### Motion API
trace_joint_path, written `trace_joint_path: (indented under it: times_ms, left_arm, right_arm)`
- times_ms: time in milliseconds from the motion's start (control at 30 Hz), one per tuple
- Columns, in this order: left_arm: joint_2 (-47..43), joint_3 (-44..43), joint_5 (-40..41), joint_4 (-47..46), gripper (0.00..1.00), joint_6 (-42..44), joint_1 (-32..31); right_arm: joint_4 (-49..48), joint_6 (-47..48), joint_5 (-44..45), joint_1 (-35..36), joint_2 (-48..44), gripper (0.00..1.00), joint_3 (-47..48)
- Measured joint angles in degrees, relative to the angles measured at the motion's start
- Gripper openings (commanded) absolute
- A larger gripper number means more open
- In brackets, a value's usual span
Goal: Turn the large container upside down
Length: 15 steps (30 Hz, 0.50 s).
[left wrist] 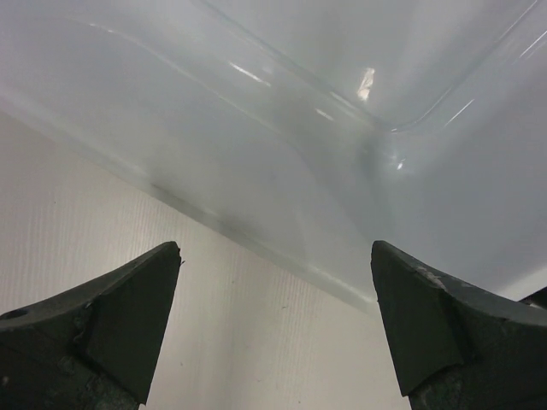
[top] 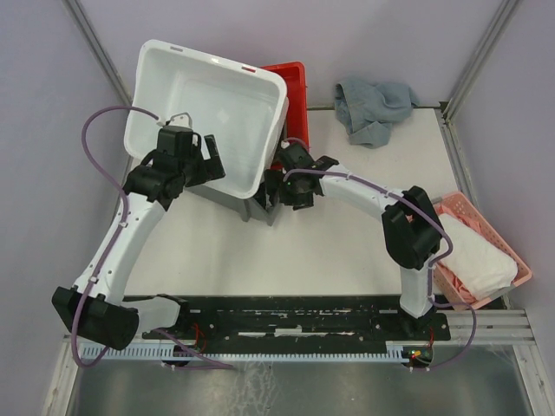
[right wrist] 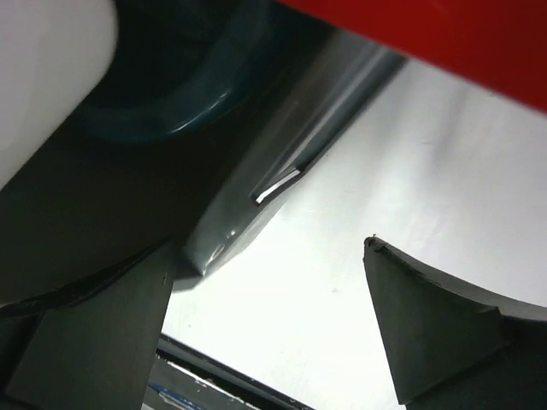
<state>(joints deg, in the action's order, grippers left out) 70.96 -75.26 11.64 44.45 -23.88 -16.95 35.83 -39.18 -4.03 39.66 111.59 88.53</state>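
The large container [top: 204,104] is a white plastic tub, tilted up with its open side facing the top camera, and its near edge rests on a grey bin [top: 232,203]. My left gripper [top: 211,158] is open at the tub's near left rim. In the left wrist view the tub's wall [left wrist: 325,145] fills the space above the open gripper [left wrist: 275,248], with bare table between the fingers. My right gripper [top: 270,185] is open beside the tub's near right corner. The right wrist view shows the grey bin's corner [right wrist: 248,213] just left of that open gripper [right wrist: 272,243], which holds nothing.
A red bin [top: 293,91] stands behind the tub, also seen as the red bin [right wrist: 444,34] in the right wrist view. A blue-grey cloth [top: 373,108] lies at the back right. A pink basket [top: 460,204] holding a white cloth [top: 477,256] sits at the right edge.
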Motion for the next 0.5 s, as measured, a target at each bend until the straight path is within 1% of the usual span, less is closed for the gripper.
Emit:
trace_joint_path:
  times_ms: [133,167,267,400,467,500]
  left_arm:
    - [0.0,-2.2,-1.3,-0.3,0.99,0.8,0.0]
    - [-0.1,-2.5,-1.8,-0.5,1.00,1.0,0.0]
    - [-0.7,-2.9,-4.6,-1.7,0.97,1.5,0.0]
    - [-1.6,-5.1,-7.8,-2.4,0.96,1.6,-0.4]
    - [-1.5,-7.4,-7.8,-2.9,0.96,1.6,-1.6]
    - [-1.2,-9.0,-7.3,-2.9,0.96,1.6,-3.1]
  right_arm:
    - [-0.1,1.8,-1.1,3.7,0.5,0.99,2.4]
    - [0.3,2.4,-0.6,4.2,0.2,0.99,2.5]
    - [3.0,5.6,2.2,4.4,-1.9,0.99,2.5]
    - [5.4,10.5,7.9,3.0,-8.5,0.99,2.4]
    - [5.7,12.4,10.1,1.5,-12.7,0.99,2.4]
    - [5.7,13.0,11.0,0.6,-14.5,0.99,2.5]
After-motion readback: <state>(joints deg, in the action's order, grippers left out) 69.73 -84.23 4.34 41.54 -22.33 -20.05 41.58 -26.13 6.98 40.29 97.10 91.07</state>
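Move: The large container's near right corner lies about 8 cm right of the left hand, 6 cm back and 8 below. From the right hand that corner is some 7 cm left, level fore and aft, and 10 higher. The grey box's near right corner sits about 5 cm left and 5 back of the right hand, roughly at its height; the red box's middle is some 17 cm ahead of it, 1 left and 5 up. Nudging the grey box another 2–3 cm left, the open right hand then turns back, comes clear of the box and climbs about 11 cm, ending some 4 cm right of its start with fingers tipped up about 20 degrees. Meanwhile the open left hand rises some 8 cm and swings 4 cm right towards the large container's near right corner, tilting up slightly. ##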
